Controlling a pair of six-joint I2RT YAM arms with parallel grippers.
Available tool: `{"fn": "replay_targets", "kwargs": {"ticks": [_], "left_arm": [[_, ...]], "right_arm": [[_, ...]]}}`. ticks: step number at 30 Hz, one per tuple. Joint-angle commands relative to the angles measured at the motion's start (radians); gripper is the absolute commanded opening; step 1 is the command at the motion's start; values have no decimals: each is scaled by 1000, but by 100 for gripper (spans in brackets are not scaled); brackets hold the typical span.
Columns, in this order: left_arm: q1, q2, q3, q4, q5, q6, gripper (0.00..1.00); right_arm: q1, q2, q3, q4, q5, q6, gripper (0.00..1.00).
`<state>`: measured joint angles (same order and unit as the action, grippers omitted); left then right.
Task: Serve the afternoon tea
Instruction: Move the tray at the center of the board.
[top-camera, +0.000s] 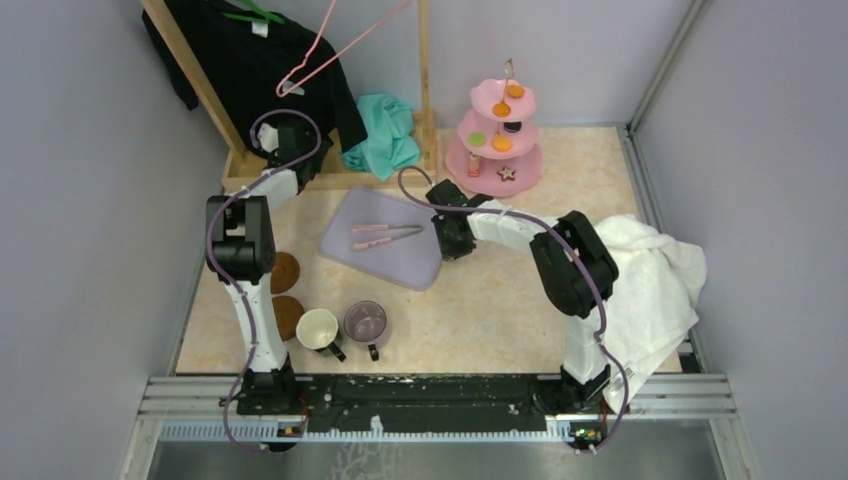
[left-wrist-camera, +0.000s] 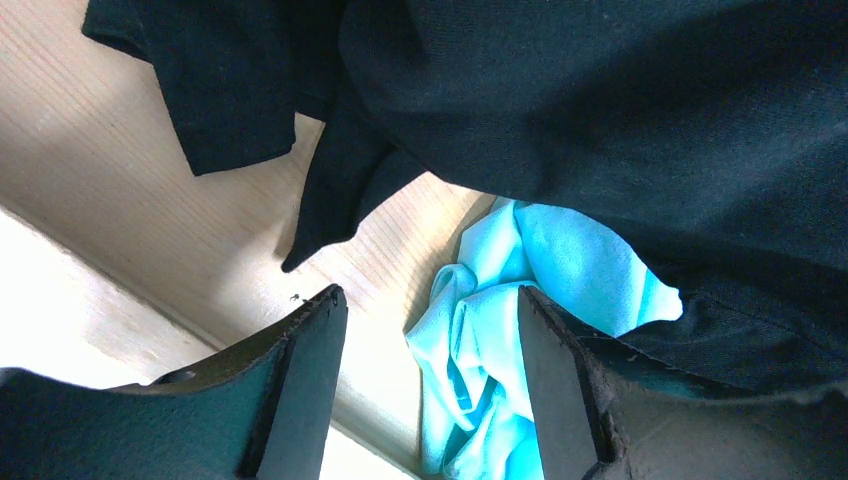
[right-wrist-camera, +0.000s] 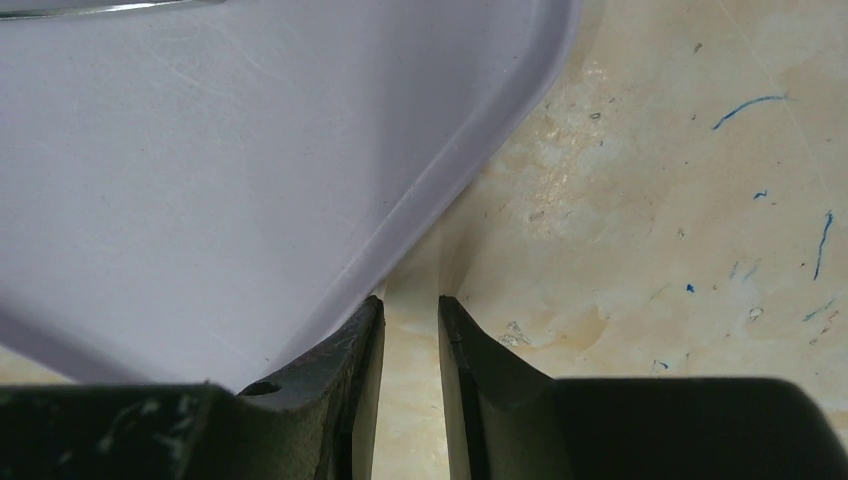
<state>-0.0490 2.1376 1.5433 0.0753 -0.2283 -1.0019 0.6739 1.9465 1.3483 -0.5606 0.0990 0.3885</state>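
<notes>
The pink three-tier stand is at the back right, with orange, green and black sweets and a star cookie on its tiers. A cream mug and a greyish-purple mug stand near the front, beside two brown coasters. My right gripper hangs low at the right edge of a lavender tray; its jaws are a narrow gap apart with only tabletop between them. My left gripper is open and empty at the back.
Pink-handled tongs lie on the tray. A black shirt hangs on a wooden rack, and a teal cloth lies at its base. A white towel is heaped at the right. Grey walls close in both sides.
</notes>
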Motion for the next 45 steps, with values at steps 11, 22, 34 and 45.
{"fn": "replay_targets", "kwargs": {"ticks": [11,22,34,45], "left_arm": [[2,10,34,8,7,2,69],[1,16,48,2,4,7,69],[2,10,70,-14,-4,21,69],[3,-2,78,-26,-15,28,69]], "right_arm": [[-20,101,162,39,-74,-27,28],[-60,205,279,72,-99,-48,28],[-79,390,534,35,-150,-86,28],[-92,370,624,23,-15,-132,29]]}}
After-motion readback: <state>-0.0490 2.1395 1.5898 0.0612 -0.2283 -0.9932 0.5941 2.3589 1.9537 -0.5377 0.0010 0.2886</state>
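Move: The tray lies just left of the low right hand: its near right edge runs beside the fingers, its middle some 16 cm left and 6 cm ahead, about 1 cm lower, with the tongs lying there too. The wooden rack's right front corner is about 20 cm ahead and 4 cm left; the cake stand is about 24 cm ahead and 14 cm right. From the left hand, the tray's middle is roughly 21 cm back and 24 cm right, 9 cm below. With its nearly shut fingers against the tray's right edge, the right hand keeps low and pushes, going about 14 cm forward and 7 cm left, its fingers working along that edge to near the far right corner. The wrist rolls some 10 degrees, left side rising, and its fingertips swing slightly forward; the finger gap stays the same. ##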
